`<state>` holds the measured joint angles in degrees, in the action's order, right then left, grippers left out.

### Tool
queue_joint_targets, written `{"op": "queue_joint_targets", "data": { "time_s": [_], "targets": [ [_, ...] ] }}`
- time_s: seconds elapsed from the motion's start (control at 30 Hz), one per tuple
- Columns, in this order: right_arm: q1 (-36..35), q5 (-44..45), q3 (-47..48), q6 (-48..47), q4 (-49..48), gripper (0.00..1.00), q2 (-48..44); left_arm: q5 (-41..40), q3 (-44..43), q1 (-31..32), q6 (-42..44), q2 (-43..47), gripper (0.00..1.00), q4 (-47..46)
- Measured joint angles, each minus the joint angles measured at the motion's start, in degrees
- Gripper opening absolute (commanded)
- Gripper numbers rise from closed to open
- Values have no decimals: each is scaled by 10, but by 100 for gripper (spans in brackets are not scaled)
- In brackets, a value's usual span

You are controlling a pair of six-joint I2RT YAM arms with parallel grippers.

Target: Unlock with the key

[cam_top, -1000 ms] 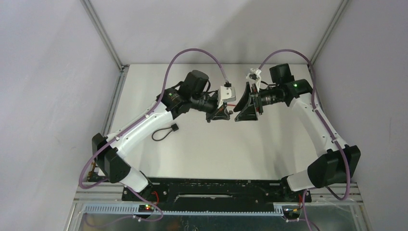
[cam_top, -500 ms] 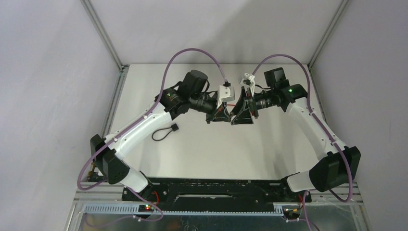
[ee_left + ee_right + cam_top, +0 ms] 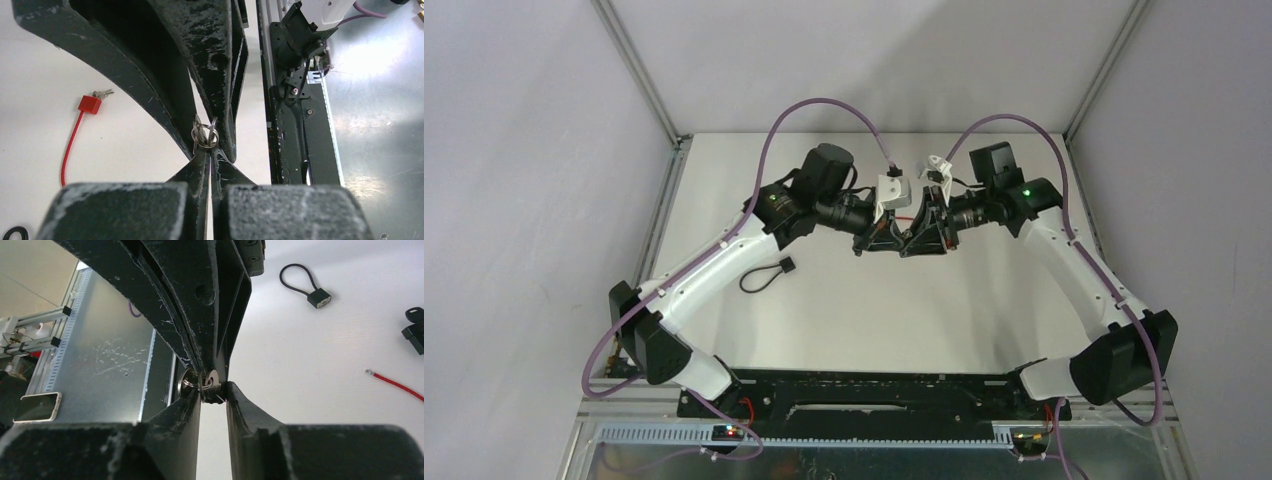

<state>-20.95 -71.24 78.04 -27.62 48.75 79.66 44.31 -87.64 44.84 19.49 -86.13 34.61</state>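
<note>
Above the middle of the table my two grippers meet tip to tip. My left gripper (image 3: 209, 150) (image 3: 894, 240) is shut on a small steel key ring (image 3: 205, 136). My right gripper (image 3: 214, 389) (image 3: 917, 240) comes from the opposite side. Its jaws have narrowed around the key (image 3: 212, 382) hanging from that ring, but don't grip it yet. On the table below lies a red padlock (image 3: 90, 104) with a red cable (image 3: 70, 145) and its own small keys (image 3: 103, 93). A black padlock (image 3: 318, 297) (image 3: 786, 266) with a black cable loop lies farther left.
The loose end of the red cable (image 3: 395, 383) runs across the white table (image 3: 874, 310). A black part (image 3: 413, 327) sits at the right edge of the right wrist view. The black base rail (image 3: 300, 125) and the metal tray (image 3: 107, 355) lie at the near edge.
My right arm has moved left until its gripper meets the left one, and its jaws have narrowed from wide open around the key. The left gripper has stayed shut and nearly still.
</note>
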Motion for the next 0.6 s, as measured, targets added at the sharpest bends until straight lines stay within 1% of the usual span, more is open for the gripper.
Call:
{"op": "queue_joint_targets", "data": {
  "time_s": [0.07,0.2,0.4,0.6],
  "targets": [
    [2,3,0,-2,2,39,-4,1,0,0,0,0,0,-4],
    [14,4,0,-2,4,46,-17,-1,1,0,0,0,0,1],
    [30,4,0,-2,4,47,-41,-1,1,0,4,0,0,10],
    [27,3,0,7,-7,46,-42,5,3,0,5,0,0,16]
  ]
}}
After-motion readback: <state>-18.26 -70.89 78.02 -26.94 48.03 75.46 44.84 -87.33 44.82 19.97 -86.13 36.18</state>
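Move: The ring of keys is pinched at the left hand's fingertips, about 1 cm to the right of that hand's point. It sits between the right hand's nearly closed fingertips, roughly 1 cm to the left of the right hand and level with it. On the table some 24 cm below the right hand, the red padlock lies about 18 cm ahead and 9 cm right, its cable's free end 18 cm ahead and 3 cm left, and the black cable lock 10 cm ahead and 25 cm left. The right fingers come free of the key heads as they spread from about a quarter to nearly half open. The right hand backs off up and to its right, away from the keys, about 2 cm up and 1.5 cm across, tilting barely 5 degrees, then almost stops. The left fingers stay shut and keep their pinch on the keys. ##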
